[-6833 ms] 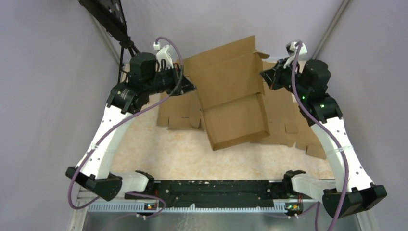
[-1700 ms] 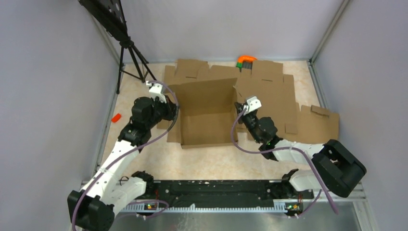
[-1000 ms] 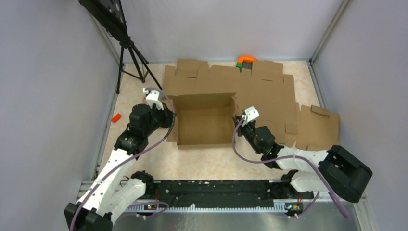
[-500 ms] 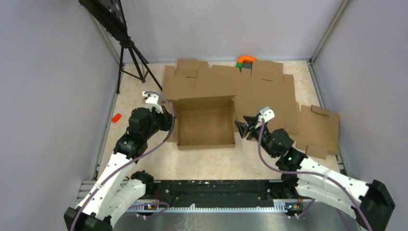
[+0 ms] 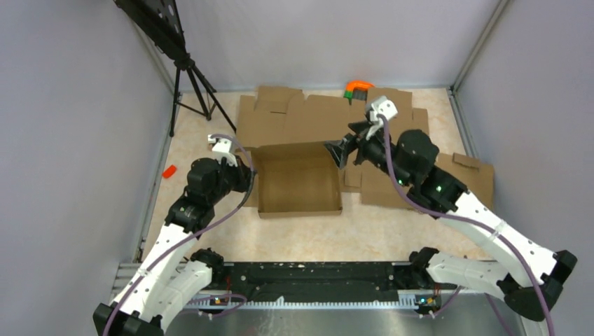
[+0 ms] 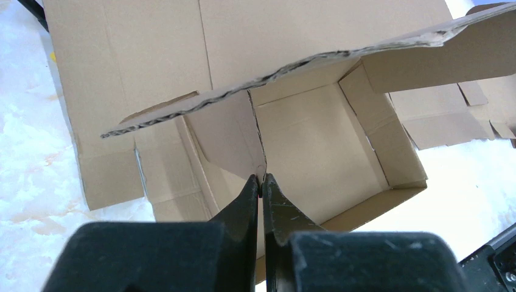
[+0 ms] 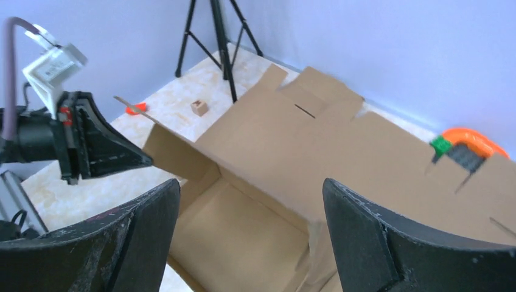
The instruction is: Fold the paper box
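Note:
The paper box (image 5: 298,183) stands near the table's middle as a shallow brown tray with its walls up and its top open. At the box's left wall, my left gripper (image 5: 251,176) is shut. In the left wrist view its tips (image 6: 261,180) pinch the thin edge of that cardboard wall, with the box floor (image 6: 316,140) beyond them. My right gripper (image 5: 336,154) hangs open above the box's back right corner and touches nothing. Its wide-spread fingers (image 7: 152,210) frame the box interior (image 7: 237,228) below.
Flat cardboard blanks (image 5: 308,115) cover the back of the table, and more of them (image 5: 462,183) lie to the right. An orange and green tool (image 5: 357,87) sits at the back wall. A black tripod (image 5: 189,77) stands back left, a small red piece (image 5: 169,171) near the left edge.
My right gripper has opened, let go of the box's right wall, and risen up and back. The left gripper stays shut on the left wall. The box has settled lower and flatter.

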Robot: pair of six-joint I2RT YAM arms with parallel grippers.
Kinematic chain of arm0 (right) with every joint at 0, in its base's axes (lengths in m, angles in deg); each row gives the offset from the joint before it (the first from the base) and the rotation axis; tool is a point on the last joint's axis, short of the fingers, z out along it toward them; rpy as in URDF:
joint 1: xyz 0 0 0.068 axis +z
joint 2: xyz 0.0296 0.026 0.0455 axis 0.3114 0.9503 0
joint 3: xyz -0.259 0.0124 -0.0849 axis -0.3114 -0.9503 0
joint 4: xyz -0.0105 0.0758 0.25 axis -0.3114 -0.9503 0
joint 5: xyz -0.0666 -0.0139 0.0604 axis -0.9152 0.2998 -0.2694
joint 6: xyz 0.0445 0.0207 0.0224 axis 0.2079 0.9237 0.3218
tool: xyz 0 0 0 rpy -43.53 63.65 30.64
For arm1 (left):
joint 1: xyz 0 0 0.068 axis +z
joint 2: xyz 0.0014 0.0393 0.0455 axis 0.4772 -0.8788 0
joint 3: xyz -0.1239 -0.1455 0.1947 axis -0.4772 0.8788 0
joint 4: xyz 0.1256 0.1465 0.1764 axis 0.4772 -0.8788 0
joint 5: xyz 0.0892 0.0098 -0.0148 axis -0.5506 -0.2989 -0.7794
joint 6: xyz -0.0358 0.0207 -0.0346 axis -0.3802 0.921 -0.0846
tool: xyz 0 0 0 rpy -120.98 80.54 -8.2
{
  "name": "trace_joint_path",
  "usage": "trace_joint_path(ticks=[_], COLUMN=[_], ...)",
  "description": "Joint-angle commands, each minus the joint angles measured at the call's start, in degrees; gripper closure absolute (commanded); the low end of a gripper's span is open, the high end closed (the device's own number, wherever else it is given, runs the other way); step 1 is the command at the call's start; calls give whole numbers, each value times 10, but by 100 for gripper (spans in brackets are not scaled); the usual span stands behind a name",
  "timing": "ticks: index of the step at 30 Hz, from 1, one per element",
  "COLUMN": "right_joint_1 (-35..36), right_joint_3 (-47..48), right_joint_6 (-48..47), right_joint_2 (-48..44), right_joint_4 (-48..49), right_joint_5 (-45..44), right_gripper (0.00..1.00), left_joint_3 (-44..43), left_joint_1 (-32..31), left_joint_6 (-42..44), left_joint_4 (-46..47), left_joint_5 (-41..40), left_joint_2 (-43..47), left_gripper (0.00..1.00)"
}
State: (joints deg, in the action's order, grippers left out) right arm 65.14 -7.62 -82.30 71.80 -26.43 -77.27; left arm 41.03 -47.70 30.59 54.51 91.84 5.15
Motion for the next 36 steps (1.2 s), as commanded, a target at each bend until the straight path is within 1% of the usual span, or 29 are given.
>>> trace_joint_path(ticks=[1, 3, 7, 9, 12, 15, 16, 18, 20, 21, 22, 25, 26, 30, 34, 36], right_joint_1=[-4, -4, -4, -3, 5, 12, 13, 16, 17, 18, 19, 21, 21, 22, 23, 24], right_joint_3=[153, 192, 240, 258, 251, 236, 233, 229, 224, 222, 219, 208, 207, 195, 179, 172], right_joint_6=[-100, -166, -242, -257, -265, -271, -270, -271, -273, -272, -272, -269, -267, -262, -253, -249], right_joint_2=[112, 155, 211, 238, 256, 258, 259, 260, 260, 259, 257, 254, 252, 247, 240, 237], right_joint_4=[-130, -166, -199, -212, -185, -156, -153, -153, -159, -161, -161, -163, -165, -169, -166, -165], right_joint_5=[143, 206, 248, 253, 218, 204, 207, 209, 214, 216, 218, 221, 221, 223, 230, 236], right_gripper=[15, 15, 15, 18, 21, 24, 27, 38, 53, 57, 59, 63, 64, 66, 66, 66], left_joint_3=[1, -2, -4, -2, -2, -3, -4, -6, -10, -13, -19, -42, -51, -83, -115, -138], left_joint_1=[-2, -2, -2, -2, -2, -2, -2, -2, -2, -2, -2, -2, -2, -2, -2, -2], left_joint_6=[7, 9, 14, 14, 13, 14, 14, 17, 17, 16, 14, -2, -7, -18, -44, -53], left_joint_4=[-12, -18, -27, -28, -29, -33, -36, -41, -48, -54, -64, -103, -119, -184, -239, -268], left_joint_5=[11, 11, 9, 10, 11, 13, 14, 18, 24, 27, 30, 30, 32, 31, 31, 56], left_joint_2=[7, 9, 11, 12, 11, 12, 12, 12, 10, 9, 7, 6, 6, 11, 19, 23], left_gripper=[98, 98, 97, 97, 97, 97, 96, 94, 91, 88, 83, 66, 63, 54, 50, 46])
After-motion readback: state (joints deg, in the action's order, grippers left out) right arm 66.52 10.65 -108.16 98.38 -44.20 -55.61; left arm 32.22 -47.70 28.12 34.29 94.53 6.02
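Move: The lid's free upper edge, aimed at around its middle, lies some 12 cm to the left of the wide-open right hand, about 3 cm ahead and 8 cm below; the lid's right flap hangs roughly 12 cm below that hand, 1 cm to its left, level fore and aft. The tray's middle is about 11 cm left, 8 cm back and 28 cm down. The lid's left flap is pinched by the left hand, its middle about 3 cm ahead and 3 cm above, straight in line. The lid's upper edge is taken over by the right hand, which swings about 9 cm left, first rising slightly, then sinking to some 9 cm lower, rolling its left side down and turning counter-clockwise, about 30 degrees each, while its fingers narrow to a third open astride the edge. The lid's left flap is released as the left fingers open halfway and draw back about 4 cm, tipping down slightly. ##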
